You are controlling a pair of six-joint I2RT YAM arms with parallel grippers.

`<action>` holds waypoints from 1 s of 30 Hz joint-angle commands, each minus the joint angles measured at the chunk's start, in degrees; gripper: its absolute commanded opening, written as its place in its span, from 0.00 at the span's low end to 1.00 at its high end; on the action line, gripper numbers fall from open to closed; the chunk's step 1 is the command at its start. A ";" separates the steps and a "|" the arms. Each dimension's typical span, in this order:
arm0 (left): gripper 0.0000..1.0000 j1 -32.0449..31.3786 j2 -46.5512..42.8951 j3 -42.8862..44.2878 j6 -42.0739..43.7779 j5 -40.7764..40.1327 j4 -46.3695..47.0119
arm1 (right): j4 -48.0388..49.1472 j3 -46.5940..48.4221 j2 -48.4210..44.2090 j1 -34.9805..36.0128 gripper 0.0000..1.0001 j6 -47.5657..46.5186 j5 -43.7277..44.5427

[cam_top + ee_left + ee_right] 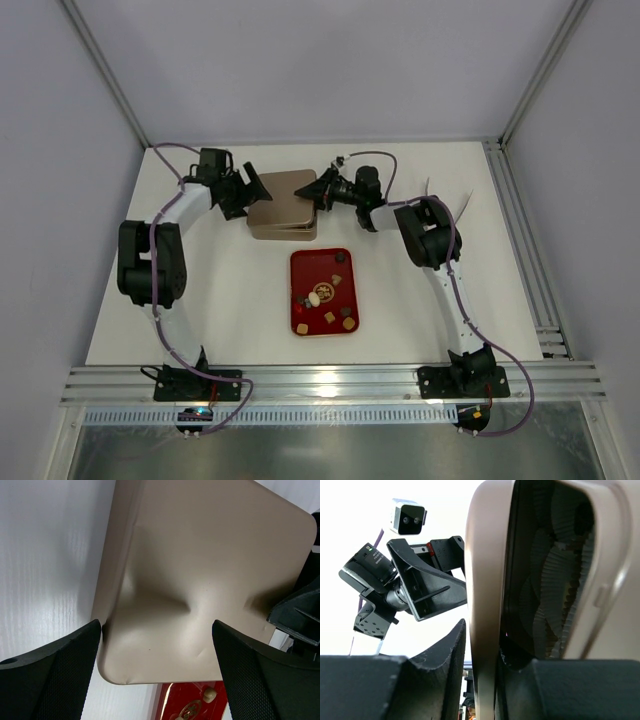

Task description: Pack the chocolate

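The chocolate (pixel 314 299) lies as several small brown, tan and cream pieces on the red tray (pixel 302 262) at mid-table. One cream piece (pixel 209 695) shows in the left wrist view. Behind the tray stands a tan box (pixel 283 232) with its lid (pixel 285 190) on top. My left gripper (pixel 258 190) stands open at the lid's left side, one finger (pixel 75 665) against the lid (pixel 200 570). My right gripper (pixel 490 665) is open a little, and the lid's right edge (pixel 482 580) stands between its fingers with a slit of light beside it. Dark crinkled paper cups (pixel 555 580) show under the lid.
The red tray (pixel 190 702) lies just in front of the box. My left arm's gripper (pixel 425 590) and its camera (pixel 410 519) face the right wrist across the box. A metal rail (pixel 520 250) runs along the table's right edge.
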 commanded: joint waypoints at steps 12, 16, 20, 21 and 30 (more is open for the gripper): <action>0.89 -1.78 -0.51 2.28 0.26 0.36 1.65 | 6.73 -5.49 -3.79 -2.41 0.30 0.30 0.29; 0.89 -1.87 -0.43 2.80 0.61 0.27 1.30 | 7.26 -7.34 -4.58 -3.11 0.30 -0.05 0.12; 0.89 -2.13 0.01 3.33 0.96 0.01 0.60 | 7.35 -9.27 -5.37 -3.64 0.30 -0.76 -0.14; 0.89 -2.13 0.01 3.33 1.05 0.01 0.42 | 7.35 -9.63 -5.55 -3.64 0.30 -1.02 -0.23; 0.89 -2.83 1.42 4.30 1.67 -1.13 -0.72 | 7.43 -13.23 -7.40 -4.78 0.30 -2.69 -0.76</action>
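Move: The lid, its right rim between the right hand's fingers and still raised, has its middle roughly 9 cm to the left of the right hand, level fore and aft and slightly lower. The chocolate box lies just under the lid, its middle some 9 cm left of the right hand, 2 cm nearer and 4 cm down. The red tray is about 24 cm back from the right hand, 2 cm to its right. The lid's middle lies about 8 cm right of the left hand. One open left finger stays against the box's left wall near its front corner and pushes it about 1.5 cm to the right. Meanwhile the right hand, its loosely parted fingers still around the lid's right rim, draws some 5 cm right and sinks 2 cm, letting that side down towards the box and sliding outward along the rim. ##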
